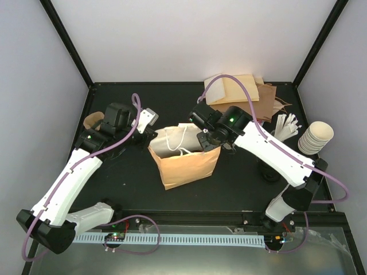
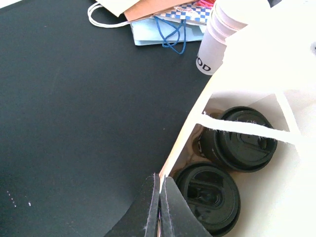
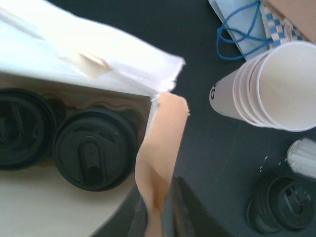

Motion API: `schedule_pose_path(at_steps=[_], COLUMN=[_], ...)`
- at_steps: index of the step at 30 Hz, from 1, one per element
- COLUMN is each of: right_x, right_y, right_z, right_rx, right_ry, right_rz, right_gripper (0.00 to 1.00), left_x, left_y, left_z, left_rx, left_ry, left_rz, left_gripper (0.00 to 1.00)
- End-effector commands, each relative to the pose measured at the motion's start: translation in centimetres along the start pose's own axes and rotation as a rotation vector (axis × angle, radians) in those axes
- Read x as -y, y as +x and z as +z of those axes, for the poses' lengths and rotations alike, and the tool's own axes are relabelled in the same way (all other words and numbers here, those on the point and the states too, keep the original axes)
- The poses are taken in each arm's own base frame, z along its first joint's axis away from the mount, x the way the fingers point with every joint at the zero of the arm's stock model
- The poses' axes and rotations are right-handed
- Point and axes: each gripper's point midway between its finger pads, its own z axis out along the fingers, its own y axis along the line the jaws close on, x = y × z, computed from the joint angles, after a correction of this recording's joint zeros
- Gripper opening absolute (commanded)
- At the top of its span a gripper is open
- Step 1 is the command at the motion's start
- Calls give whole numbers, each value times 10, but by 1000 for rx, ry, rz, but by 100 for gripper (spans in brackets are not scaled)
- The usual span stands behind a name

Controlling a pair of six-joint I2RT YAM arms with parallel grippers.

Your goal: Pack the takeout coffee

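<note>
A brown paper bag (image 1: 186, 163) stands open in the middle of the table. Inside it, two takeout coffee cups with black lids (image 2: 244, 140) (image 2: 207, 195) stand side by side; the right wrist view shows them too (image 3: 94, 148) (image 3: 19, 128). My left gripper (image 2: 159, 202) is shut on the bag's left rim (image 2: 185, 133), its jaws pinching the paper. My right gripper (image 3: 160, 215) is opening on the bag's right edge (image 3: 160, 143), which folds up between its fingers. In the top view the left gripper (image 1: 152, 137) and the right gripper (image 1: 207, 142) sit at opposite sides of the bag's mouth.
A stack of lidless cream cups (image 1: 315, 137) lies at the right, with a stack of black lids (image 1: 269, 172) in front of it. Flat paper bags (image 1: 241, 91) are piled at the back. A brown pulp tray (image 1: 92, 121) sits far left.
</note>
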Motion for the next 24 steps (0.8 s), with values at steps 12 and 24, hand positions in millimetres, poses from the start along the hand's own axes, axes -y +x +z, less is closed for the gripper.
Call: schedule_pose_path(at_steps=[12,24], right_x=[19,43], right_y=[-38,-66], right_z=[-50,-82], right_rx=[237,424], right_ry=[-62,34], right_rz=[-28,-13], right_gripper=[64,70], left_x=[4,-5], left_y=[-19,-38], left_z=[-2,11], left_rx=[76,110], left_ry=[14,-1], left_rz=[-2,-90], left_gripper=[1,2])
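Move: The right hand has the paper bag's tan side strip pinched; the bag's middle lies about 10 cm to its left, level fore and aft, and 12 cm below. The nearer lidded coffee inside is roughly 6 cm left and 17 cm down. The paper cup stack stands some 9 cm ahead and 8 cm right, 17 cm down. From the left hand, on the left rim, the bag's middle is about 11 cm right, 2 cm back and 13 cm below. Opening its fingers to about two-thirds, the right hand comes free of the tan side strip, shifts a little forward, then rises about 8 cm above the bag's right edge, fingertips tilting forward some 15 degrees. The left hand keeps its pinch on the left rim and late on carries it forward a centimetre or two, easing slightly right. ##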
